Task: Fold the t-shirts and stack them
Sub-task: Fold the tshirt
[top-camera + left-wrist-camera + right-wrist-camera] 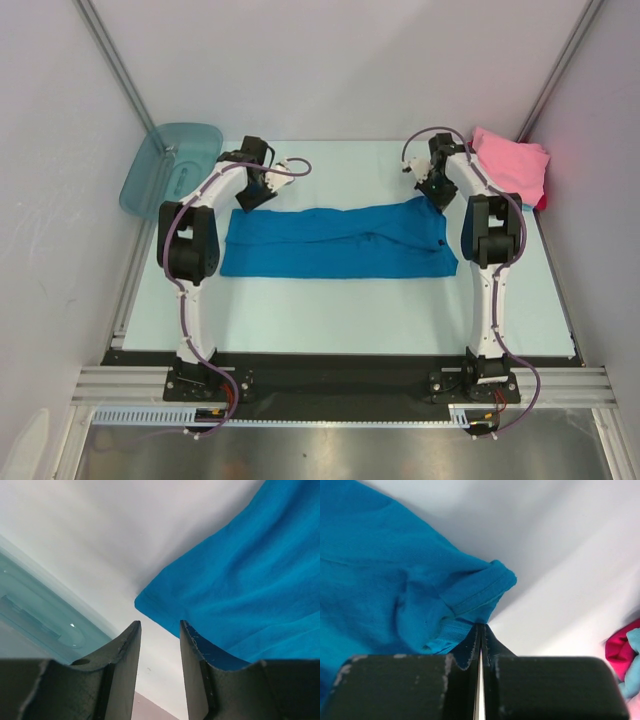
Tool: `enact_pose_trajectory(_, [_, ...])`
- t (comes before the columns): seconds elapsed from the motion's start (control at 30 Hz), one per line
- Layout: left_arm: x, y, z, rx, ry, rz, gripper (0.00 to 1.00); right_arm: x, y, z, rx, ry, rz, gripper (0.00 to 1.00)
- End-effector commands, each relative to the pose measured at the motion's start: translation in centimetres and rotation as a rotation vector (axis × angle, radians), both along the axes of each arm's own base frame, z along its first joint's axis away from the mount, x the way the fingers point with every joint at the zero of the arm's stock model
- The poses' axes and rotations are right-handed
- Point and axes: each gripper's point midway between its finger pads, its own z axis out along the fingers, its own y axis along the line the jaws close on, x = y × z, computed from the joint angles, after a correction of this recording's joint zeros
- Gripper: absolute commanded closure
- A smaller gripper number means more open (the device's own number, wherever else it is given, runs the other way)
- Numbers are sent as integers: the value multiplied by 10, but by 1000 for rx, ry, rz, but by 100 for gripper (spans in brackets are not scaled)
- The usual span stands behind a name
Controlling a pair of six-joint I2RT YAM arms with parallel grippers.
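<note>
A bright blue t-shirt point(335, 243) lies folded into a long strip across the middle of the table. My left gripper point(250, 190) hovers at the strip's far left corner. In the left wrist view it point(159, 626) is open with nothing between its fingers, and the blue t-shirt's corner point(150, 602) lies just beyond the tips. My right gripper point(435, 195) is at the far right corner. In the right wrist view it point(481, 626) is shut on the puckered hem of the blue t-shirt point(470, 587). A pink t-shirt point(512, 165) lies bunched at the far right.
A translucent teal tub point(170, 165) leans at the table's far left edge, close to my left gripper, and shows as the tub point(35, 615) in the left wrist view. Red cloth point(620, 650) and light blue cloth point(635, 672) sit by the pink pile. White walls enclose the table.
</note>
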Motion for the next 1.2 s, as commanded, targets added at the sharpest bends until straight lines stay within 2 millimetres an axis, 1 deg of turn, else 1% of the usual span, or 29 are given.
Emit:
enact_pose_trajectory(0.0, [5, 1, 32, -3, -89, 20, 58, 8, -30, -14, -38, -16, -61, 99])
enact_pose_trajectory(0.07, [6, 2, 33, 4, -92, 21, 58, 8, -39, -12, -50, -24, -76, 99])
enact_pose_trajectory(0.13, [7, 2, 32, 6, -92, 20, 58, 5, -47, -13, -61, -16, -89, 99])
enact_pose_trajectory(0.2, [7, 2, 29, 8, -88, 22, 58, 4, -48, -10, -67, -21, -88, 99])
enact_pose_trajectory(0.23, [7, 3, 29, 9, -87, 24, 58, 1, -62, -11, -73, -16, -112, 99])
enact_pose_trajectory(0.27, [7, 2, 27, 10, -84, 22, 58, 0, -65, -10, -75, -18, -117, 99])
enact_pose_trajectory(0.4, [9, 1, 25, 11, -88, 17, 58, -3, -68, -6, -80, -20, -122, 99])
enact_pose_trajectory(0.57, [11, 6, 19, 45, -85, 26, 58, -9, -72, -4, -97, -12, -120, 99])
enact_pose_trajectory(0.63, [12, 4, 18, 39, -88, 25, 58, -14, -74, -4, -100, -4, -125, 99])
enact_pose_trajectory(0.67, [12, 2, 19, 32, -92, 25, 58, -14, -74, -4, -97, -4, -129, 97])
enact_pose_trajectory(0.73, [14, 0, 21, 21, -102, 25, 58, -10, -70, 4, -90, -26, -127, 92])
enact_pose_trajectory(0.77, [14, -1, 21, 21, -104, 22, 58, -7, -68, 13, -84, -50, -134, 87])
enact_pose_trajectory(0.8, [15, -2, 22, 19, -109, 25, 58, 2, -66, 25, -78, -87, -138, 84])
enact_pose_trajectory(0.83, [15, -2, 23, 17, -113, 25, 58, 5, -59, 35, -63, -106, -139, 80])
enact_pose_trajectory(0.87, [15, -3, 24, 15, -114, 24, 58, 10, -56, 44, -52, -128, -148, 77])
enact_pose_trajectory(0.9, [16, -3, 25, 14, -119, 26, 59, 21, -52, 60, -39, -170, -154, 75])
enact_pose_trajectory(0.93, [16, -4, 26, 12, -125, 28, 59, 25, -49, 68, -26, -187, -160, 73])
enact_pose_trajectory(0.97, [17, -4, 29, 6, -134, 30, 59, 23, -47, 71, -11, -175, -171, 73])
enact_pose_trajectory(1.03, [16, -5, 29, -2, -141, 35, 59, 23, -37, 83, 46, -191, -170, 72])
enact_pose_trajectory(1.07, [17, -6, 34, -9, -154, 35, 59, 23, -35, 98, 61, -228, -166, 72])
enact_pose_trajectory(1.1, [15, -5, 31, -9, -148, 38, 59, 20, -26, 102, 109, -230, -148, 72])
enact_pose_trajectory(1.13, [14, -5, 32, -11, -151, 41, 59, 18, -25, 105, 116, -238, -142, 72])
enact_pose_trajectory(1.17, [14, -5, 34, -14, -157, 40, 59, 9, -3, 94, 119, -212, -94, 72])
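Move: My right fingers are already shut on the blue t-shirt just behind its far right corner; the tip of that corner is about 3 cm ahead and 2 cm left of them. The shirt's near right corner lies some 17 cm back and 2 cm to the right. The pink stack's middle is about 20 cm to the right and 11 cm ahead. From my left hand that stack is about 72 cm to the right and 12 cm farther out. Still pinching the t-shirt, I drag its far right corner about 7 cm to my right with my right hand, low over the table towards the pink stack, turning slightly clockwise. Then I open my fingers to about a quarter, let go of the cloth and lift some 6 cm, drifting forward and partway back left as the fingertips tilt outward. ##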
